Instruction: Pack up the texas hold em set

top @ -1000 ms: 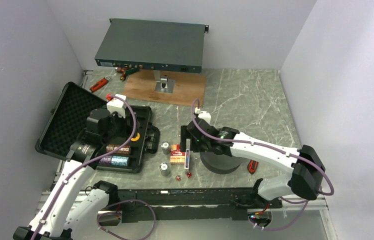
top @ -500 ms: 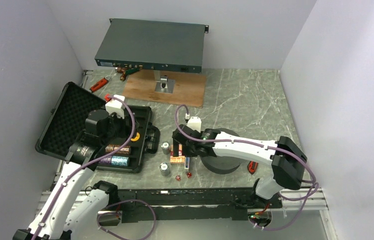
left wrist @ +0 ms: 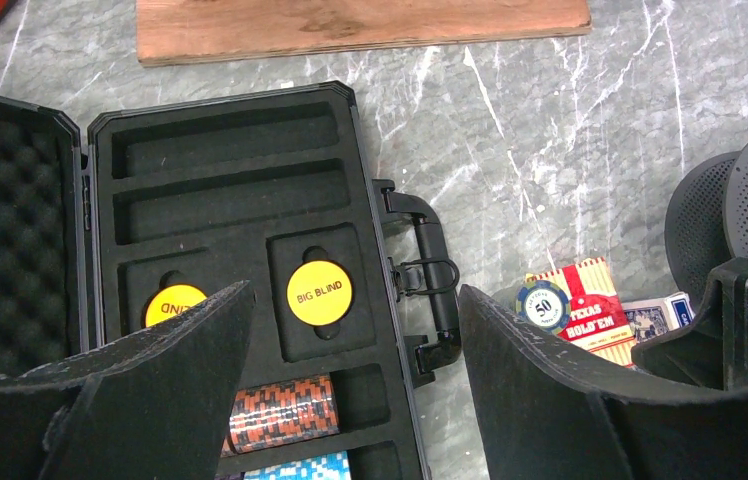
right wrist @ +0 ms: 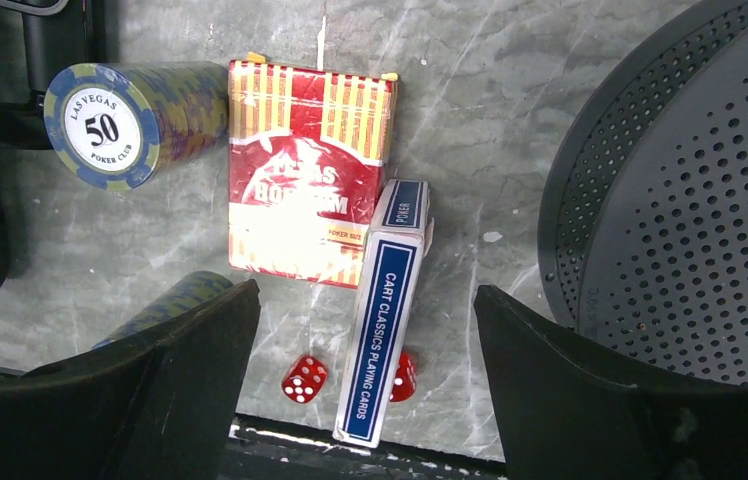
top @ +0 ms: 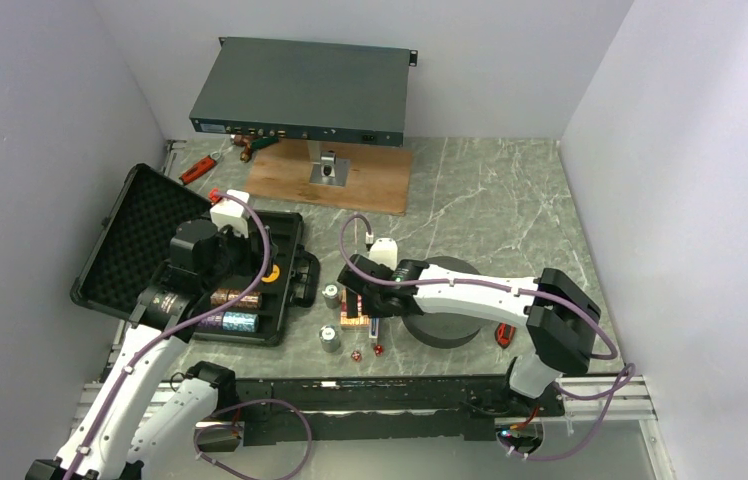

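The black briefcase (top: 285,262) lies open at the left, foam lid (top: 135,240) flat. Its tray (left wrist: 220,190) holds two yellow discs (left wrist: 319,292), an orange chip stack (left wrist: 280,413) and a blue one. My left gripper (left wrist: 355,300) is open and empty above the tray (top: 218,262). My right gripper (right wrist: 365,292) is open above the red deck box (right wrist: 305,190) and a blue deck box (right wrist: 385,310) standing on edge; neither is gripped. A "50" chip stack (right wrist: 120,120), a second stack (right wrist: 165,305) and two red dice (right wrist: 304,379) lie around them.
The dark grey perforated disc (top: 447,315) sits just right of the cards, close to my right finger. The grey rack-mount box (top: 300,92) stands on a wooden board (top: 330,175) at the back. Red tools lie at the back left (top: 198,168) and beside the disc (top: 505,333).
My right arm has come down and its gripper now hangs over the card boxes. The left arm has barely moved. Nothing was taken hold of.
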`<state>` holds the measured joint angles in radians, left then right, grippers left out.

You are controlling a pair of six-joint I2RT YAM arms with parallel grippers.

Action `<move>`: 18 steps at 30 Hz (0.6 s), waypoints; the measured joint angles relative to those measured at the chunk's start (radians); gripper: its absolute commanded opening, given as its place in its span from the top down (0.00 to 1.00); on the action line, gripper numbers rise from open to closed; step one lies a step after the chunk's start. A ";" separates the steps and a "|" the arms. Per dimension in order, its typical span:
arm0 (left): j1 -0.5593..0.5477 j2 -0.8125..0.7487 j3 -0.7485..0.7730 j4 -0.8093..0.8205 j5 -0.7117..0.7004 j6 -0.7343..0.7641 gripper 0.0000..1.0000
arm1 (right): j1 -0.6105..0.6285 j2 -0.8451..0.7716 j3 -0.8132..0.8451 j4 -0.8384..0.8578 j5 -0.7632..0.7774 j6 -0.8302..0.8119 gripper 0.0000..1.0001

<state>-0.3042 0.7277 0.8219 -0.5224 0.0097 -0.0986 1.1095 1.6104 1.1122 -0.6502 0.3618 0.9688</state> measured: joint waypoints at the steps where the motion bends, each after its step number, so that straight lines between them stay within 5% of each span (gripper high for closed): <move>1: 0.000 0.000 0.000 0.000 0.000 0.000 0.21 | 0.000 0.001 0.000 0.000 0.000 0.000 0.18; 4: 0.000 0.000 0.000 -0.003 0.000 0.000 0.21 | 0.001 0.001 0.000 0.000 0.001 0.000 0.20; 10: 0.000 -0.007 -0.002 -0.011 0.000 0.000 0.20 | 0.003 0.020 0.018 -0.002 0.005 -0.009 0.41; 14: 0.000 -0.013 -0.003 -0.014 0.000 0.000 0.21 | 0.005 0.044 0.027 -0.001 0.002 -0.010 0.43; 18: 0.000 -0.013 -0.003 -0.018 0.000 0.000 0.21 | 0.006 0.064 0.028 -0.007 -0.001 -0.010 0.66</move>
<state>-0.3042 0.7143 0.8188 -0.5400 0.0097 -0.0990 1.1152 1.6745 1.1404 -0.6575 0.3607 0.9588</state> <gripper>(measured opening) 0.796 0.478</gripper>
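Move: The blue card box, standing on its long narrow edge, lies almost under the open right hand: its middle is about 1 cm back, 1 cm right and some 4 cm below. The flat red Texas Hold'em box is about 2 cm ahead and 4 cm left; the far chip stack is 3 cm ahead and 9 cm left, the near one 4 cm back and 9 cm left. From the left hand, the blue card box is roughly 8 cm back, 26 cm right and 20 cm below. The right hand first hovers over the blue card box, edging only about half a centimetre left, then sinks a little over 1 cm with its fingertips still slanting forward and down and the wrist hardly turning. Meanwhile its wide-open fingers close to about half open, bringing one in on each broad face of the box near its upper edge, the right finger nearest; a firm touch can't yet be made out. ##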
